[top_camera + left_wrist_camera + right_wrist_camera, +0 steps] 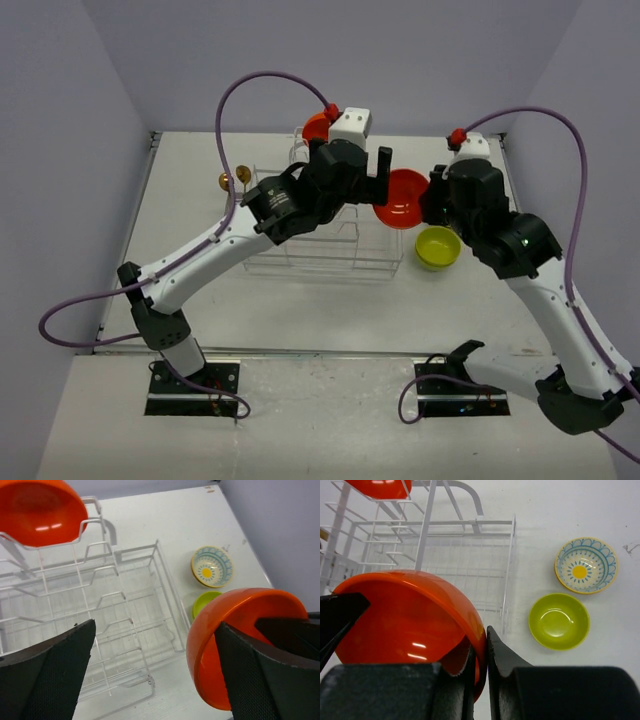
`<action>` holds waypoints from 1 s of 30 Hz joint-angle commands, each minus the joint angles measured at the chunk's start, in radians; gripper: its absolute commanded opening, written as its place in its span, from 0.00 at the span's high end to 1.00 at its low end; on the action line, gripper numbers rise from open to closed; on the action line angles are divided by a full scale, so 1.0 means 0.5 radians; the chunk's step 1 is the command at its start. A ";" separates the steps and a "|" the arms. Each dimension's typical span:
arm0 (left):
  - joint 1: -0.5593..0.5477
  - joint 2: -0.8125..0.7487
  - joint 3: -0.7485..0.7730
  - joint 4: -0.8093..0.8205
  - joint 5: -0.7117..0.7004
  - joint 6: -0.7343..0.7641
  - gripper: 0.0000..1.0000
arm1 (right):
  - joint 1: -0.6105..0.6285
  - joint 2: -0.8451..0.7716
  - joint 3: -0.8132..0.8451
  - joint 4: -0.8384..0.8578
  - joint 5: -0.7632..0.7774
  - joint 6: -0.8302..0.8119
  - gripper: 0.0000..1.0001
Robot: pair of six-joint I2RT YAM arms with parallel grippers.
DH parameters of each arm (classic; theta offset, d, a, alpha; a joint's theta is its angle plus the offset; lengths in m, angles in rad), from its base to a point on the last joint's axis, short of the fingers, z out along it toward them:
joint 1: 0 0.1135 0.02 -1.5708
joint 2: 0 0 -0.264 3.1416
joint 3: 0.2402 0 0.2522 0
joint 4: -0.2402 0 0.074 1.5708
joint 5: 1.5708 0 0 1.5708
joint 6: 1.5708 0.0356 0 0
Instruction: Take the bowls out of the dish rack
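Observation:
My right gripper (pixel 481 647) is shut on the rim of a glossy orange-red bowl (pixel 405 615) and holds it in the air past the right end of the white wire dish rack (pixel 470 555). In the top view the bowl (pixel 400 198) hangs between both grippers. My left gripper (pixel 155 625) is wide open over the rack (pixel 125 605), its right finger (pixel 265 680) in front of the held bowl (pixel 235 625). A second orange-red bowl (pixel 40 512) stands in the rack's far end. A lime-green bowl (pixel 559 621) and a pale patterned bowl (pixel 586 565) sit on the table.
Gold spoons (pixel 232 180) lie at the rack's far left side. The lime-green bowl (pixel 437 247) sits just right of the rack (pixel 300 262), under my right arm. Grey walls close the table on three sides.

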 commanded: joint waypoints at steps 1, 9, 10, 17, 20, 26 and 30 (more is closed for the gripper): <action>0.022 -0.238 0.164 0.036 -0.130 0.121 0.00 | -0.039 -0.308 -0.056 -0.093 -0.193 0.067 1.00; 0.285 -0.921 -0.467 0.201 -0.287 0.137 0.00 | -0.027 -0.370 -0.619 -0.187 -0.777 0.135 1.00; 0.358 -0.986 -0.620 0.241 -0.238 0.134 0.00 | -0.021 -0.401 -0.818 -0.134 -0.871 0.187 1.00; 0.433 -1.082 -0.695 0.235 -0.220 0.244 0.00 | 0.081 -0.429 -1.433 0.216 -0.857 0.371 1.00; 0.433 -1.052 -0.719 0.260 -0.183 0.253 0.00 | 0.087 -0.246 -1.501 0.330 -0.878 0.402 1.00; 0.430 -1.039 -0.799 0.358 -0.002 0.290 0.00 | 0.108 0.083 -1.636 0.645 -0.949 0.420 1.00; 0.439 -0.993 -0.772 0.364 -0.002 0.336 0.00 | 0.111 0.105 -1.673 0.704 -0.891 0.457 1.00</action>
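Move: The right hand's goal, the bare table spot in front of the rack, is some 12 cm back, 8 cm left and 32 cm below; the green bowls lie about 3 cm ahead, 10 cm right and 31 cm below it, the patterned bowl 14 cm ahead, 15 cm right at that depth. From the left hand, the remaining orange bowl is roughly 24 cm ahead, 7 cm left, 20 cm below; the held one 7 cm right, 2 cm back, 2 cm below. Still pinching the orange bowl by its rim, the right hand backs off, then lowers it nearly 30 cm and some 11 cm back in front of the rack, tipping about 40 degrees nose-down. The left hand, fingers already open, backs clear, swings roughly 20 cm left over the rack while rising, then sinks and eases slightly back right, fingers staying wide. ##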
